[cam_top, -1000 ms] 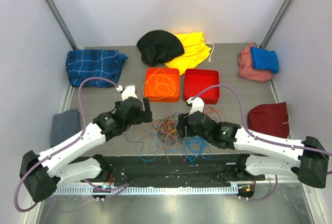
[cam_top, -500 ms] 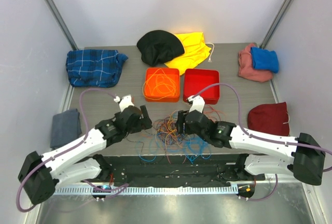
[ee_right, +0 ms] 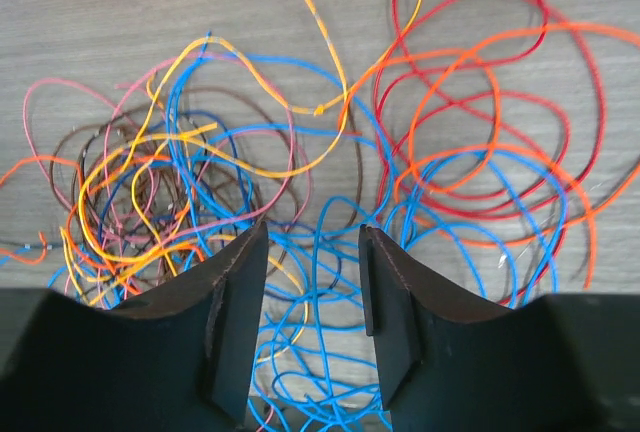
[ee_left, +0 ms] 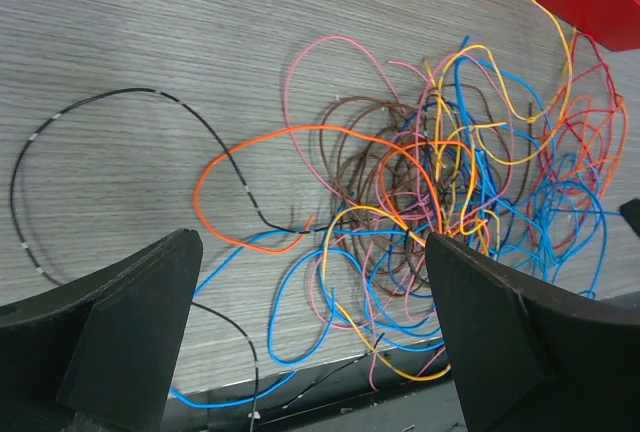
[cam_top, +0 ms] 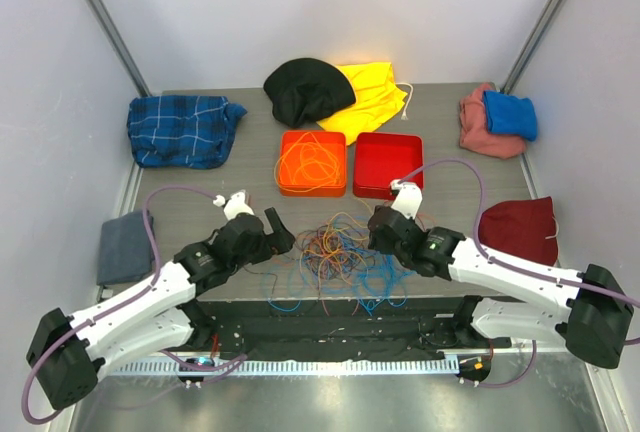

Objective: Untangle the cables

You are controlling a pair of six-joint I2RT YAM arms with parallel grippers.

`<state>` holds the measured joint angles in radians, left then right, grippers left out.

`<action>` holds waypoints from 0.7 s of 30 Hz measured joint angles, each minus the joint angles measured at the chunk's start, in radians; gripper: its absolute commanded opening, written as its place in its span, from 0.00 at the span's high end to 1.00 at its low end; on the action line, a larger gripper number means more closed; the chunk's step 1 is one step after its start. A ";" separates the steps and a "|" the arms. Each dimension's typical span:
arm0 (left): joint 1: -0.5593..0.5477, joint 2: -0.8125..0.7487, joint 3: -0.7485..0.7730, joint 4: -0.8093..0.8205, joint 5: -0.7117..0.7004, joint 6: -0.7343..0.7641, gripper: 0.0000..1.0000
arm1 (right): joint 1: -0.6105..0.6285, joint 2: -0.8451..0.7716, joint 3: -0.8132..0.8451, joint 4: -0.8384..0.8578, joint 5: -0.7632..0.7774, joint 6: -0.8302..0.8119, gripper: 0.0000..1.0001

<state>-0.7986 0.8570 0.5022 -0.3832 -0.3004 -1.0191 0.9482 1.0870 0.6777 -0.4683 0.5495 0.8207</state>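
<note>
The cables [cam_top: 335, 255] lie in a loose tangle of orange, yellow, blue, pink, brown and red loops near the table's front edge. My left gripper [cam_top: 277, 234] hangs at the tangle's left side, wide open and empty. From the left wrist the cables [ee_left: 450, 182] spread ahead of the left gripper [ee_left: 310, 240], and a black cable [ee_left: 100, 102] loops apart at the left. My right gripper [cam_top: 376, 240] hovers over the tangle's right part. In its wrist view the right gripper [ee_right: 312, 228] has its jaws half apart, with blue cables [ee_right: 330, 282] lying under the gap and nothing pinched.
An orange bin [cam_top: 288, 184] holding coiled orange cable and a red bin [cam_top: 388, 190] stand behind the tangle. Cloths ring the table: black [cam_top: 305, 90], yellow [cam_top: 375, 97], blue plaid [cam_top: 180, 129], grey [cam_top: 125, 245], maroon [cam_top: 520, 230], pink [cam_top: 475, 132], blue [cam_top: 510, 114].
My right gripper has pulled back to the right from the tangle's middle, and its jaws have narrowed. My left gripper has drifted slightly nearer the front edge, still wide open.
</note>
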 measured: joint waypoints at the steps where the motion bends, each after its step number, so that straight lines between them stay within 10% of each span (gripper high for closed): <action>1: 0.000 0.002 -0.002 0.006 0.007 0.000 0.00 | 0.004 -0.001 -0.005 0.000 -0.003 0.010 0.53; 13: 0.000 0.027 -0.029 0.060 0.044 0.005 0.00 | 0.028 0.043 -0.050 -0.008 -0.100 0.066 0.99; 21: 0.000 0.030 -0.029 0.063 0.051 0.005 0.00 | 0.028 0.036 0.194 -0.135 -0.043 -0.050 0.99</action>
<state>-0.7986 0.8871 0.4728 -0.3206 -0.2493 -1.0142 0.9760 1.1233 0.8715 -0.6037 0.5064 0.7704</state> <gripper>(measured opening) 0.995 0.037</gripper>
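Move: The blue cable strand that the right hand goes for lies about 3 cm back of its fingertips, 1 cm to the left and 4 cm below. From that hand, the mixed cable tangle is some 9 cm left and 2 cm back, the red cable coil about 7 cm right and 3 cm ahead, and the red container roughly 16 cm ahead and 3 cm right. From the left hand, the blue strand is around 18 cm right, 4 cm back and 5 cm lower. The right fingers pinch a blue cable strand at the near side of the pile, closing from half open to shut as the hand sinks some 3 to 4 cm and draws back a little less, tipping slightly further down. Keeping the pinch, the hand then reverses sharply, rising about 8 cm and easing forward, away from the table. ##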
